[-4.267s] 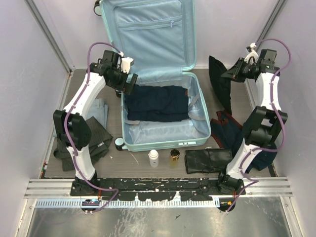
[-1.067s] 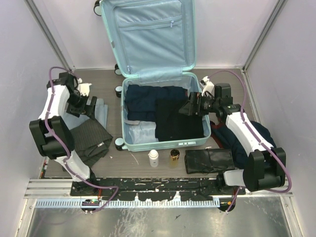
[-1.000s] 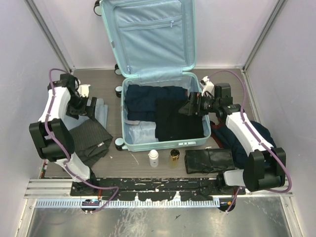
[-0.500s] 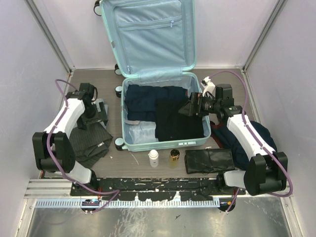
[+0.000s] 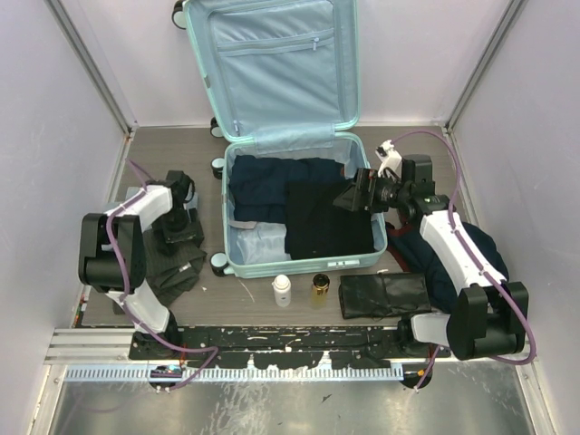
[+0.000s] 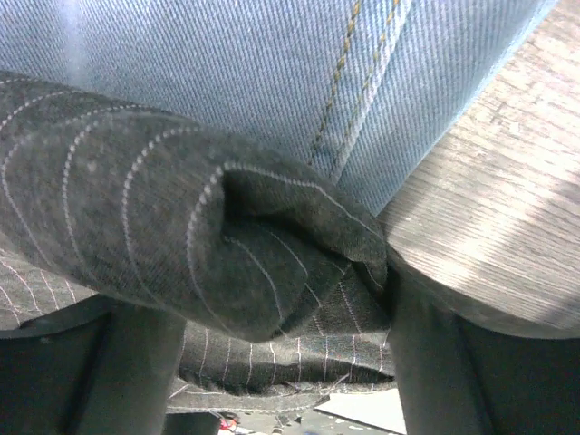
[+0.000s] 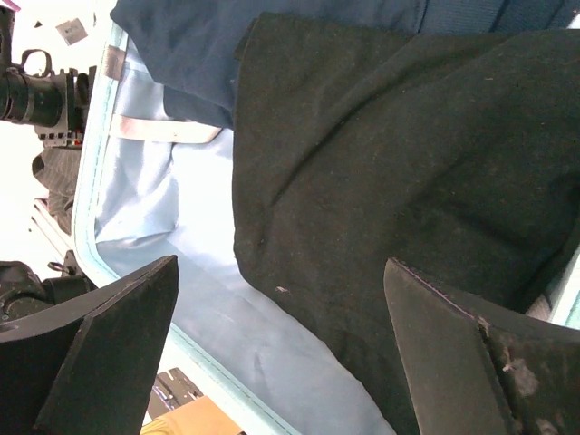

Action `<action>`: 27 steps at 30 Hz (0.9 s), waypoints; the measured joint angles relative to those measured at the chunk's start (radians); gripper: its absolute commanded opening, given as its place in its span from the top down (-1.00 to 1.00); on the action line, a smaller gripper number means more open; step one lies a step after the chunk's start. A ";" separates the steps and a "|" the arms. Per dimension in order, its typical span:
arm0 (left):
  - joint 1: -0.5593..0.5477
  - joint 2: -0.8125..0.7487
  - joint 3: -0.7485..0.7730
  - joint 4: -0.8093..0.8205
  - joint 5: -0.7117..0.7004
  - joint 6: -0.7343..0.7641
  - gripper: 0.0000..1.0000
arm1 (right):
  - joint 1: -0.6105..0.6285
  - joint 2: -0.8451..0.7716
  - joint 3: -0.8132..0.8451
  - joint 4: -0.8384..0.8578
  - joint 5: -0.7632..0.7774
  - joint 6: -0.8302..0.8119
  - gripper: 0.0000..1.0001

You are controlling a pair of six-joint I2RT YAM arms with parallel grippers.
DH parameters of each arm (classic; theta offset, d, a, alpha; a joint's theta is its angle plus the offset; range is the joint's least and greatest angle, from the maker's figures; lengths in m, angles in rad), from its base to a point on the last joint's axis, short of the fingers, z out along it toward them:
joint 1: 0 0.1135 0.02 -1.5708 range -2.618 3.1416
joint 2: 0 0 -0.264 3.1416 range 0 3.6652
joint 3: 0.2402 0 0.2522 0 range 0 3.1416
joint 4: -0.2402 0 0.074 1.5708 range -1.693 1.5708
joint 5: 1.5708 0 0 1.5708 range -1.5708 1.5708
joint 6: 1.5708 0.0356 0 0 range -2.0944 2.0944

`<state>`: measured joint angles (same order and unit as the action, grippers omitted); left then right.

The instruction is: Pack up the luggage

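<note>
The luggage (image 5: 237, 258), a pale mint-blue hard-shell suitcase, lies open mid-table with its lid propped against the back wall. Inside, a navy garment (image 5: 272, 177) lies at the back and a black garment (image 5: 322, 222) (image 7: 381, 136) on the right. My right gripper (image 5: 348, 198) (image 7: 279, 272) hangs open over the black garment near the case's right rim, holding nothing. My left gripper (image 5: 181, 234) (image 6: 272, 313) is down on a grey pinstriped garment (image 5: 168, 269) (image 6: 118, 208) left of the case. Its jaws stand wide on either side of a bunched fold.
Light blue jeans (image 6: 227, 63) lie just beyond the pinstriped fold. A white bottle (image 5: 282, 290) and an amber jar (image 5: 320, 288) stand in front of the case. A folded black item (image 5: 381, 294) and a navy garment (image 5: 458, 258) lie at the right.
The black garment has gone from the back right of the table into the luggage. My left arm swung down and nearer onto the pinstriped garment. My right gripper moved left.
</note>
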<state>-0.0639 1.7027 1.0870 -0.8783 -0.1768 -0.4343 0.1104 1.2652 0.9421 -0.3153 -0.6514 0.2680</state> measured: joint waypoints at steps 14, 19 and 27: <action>0.068 -0.175 -0.012 -0.068 0.063 0.070 1.00 | -0.027 -0.047 -0.019 0.000 0.003 0.000 -0.96; 0.141 -0.299 0.002 -0.121 0.161 0.132 1.00 | -0.027 -0.063 -0.040 -0.001 0.003 0.001 -0.95; 0.074 -0.339 0.207 -0.159 0.404 0.187 1.00 | -0.028 -0.070 -0.077 0.001 0.002 0.024 -0.93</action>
<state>0.0097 1.3636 1.2938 -1.0374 0.2276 -0.2478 0.0826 1.1950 0.8650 -0.3145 -0.6495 0.2916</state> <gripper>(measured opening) 0.052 0.968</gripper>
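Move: The grey pinstriped garment lies under the left hand, bunched between its open fingers, its middle about 6 cm back, 4 cm left and 1 cm below. The folded jeans lie roughly 5 cm ahead and 6 cm left of this hand, 2 cm below; the open suitcase's middle is some 28 cm right and 7 cm ahead, about 3 cm higher. From the right hand the garment is about 42 cm left, 14 cm back, 17 cm below. Straight up for the most part, some 15 cm, goes the left hand, after its fingers close at the table and pinch the far part of the grey pinstriped garment. It first eases slightly back, then, still rising, swings about 6 cm right and a little forward towards the suitcase, keeping its grip while the fingers tilt forward and rightward by some 30 degrees. ##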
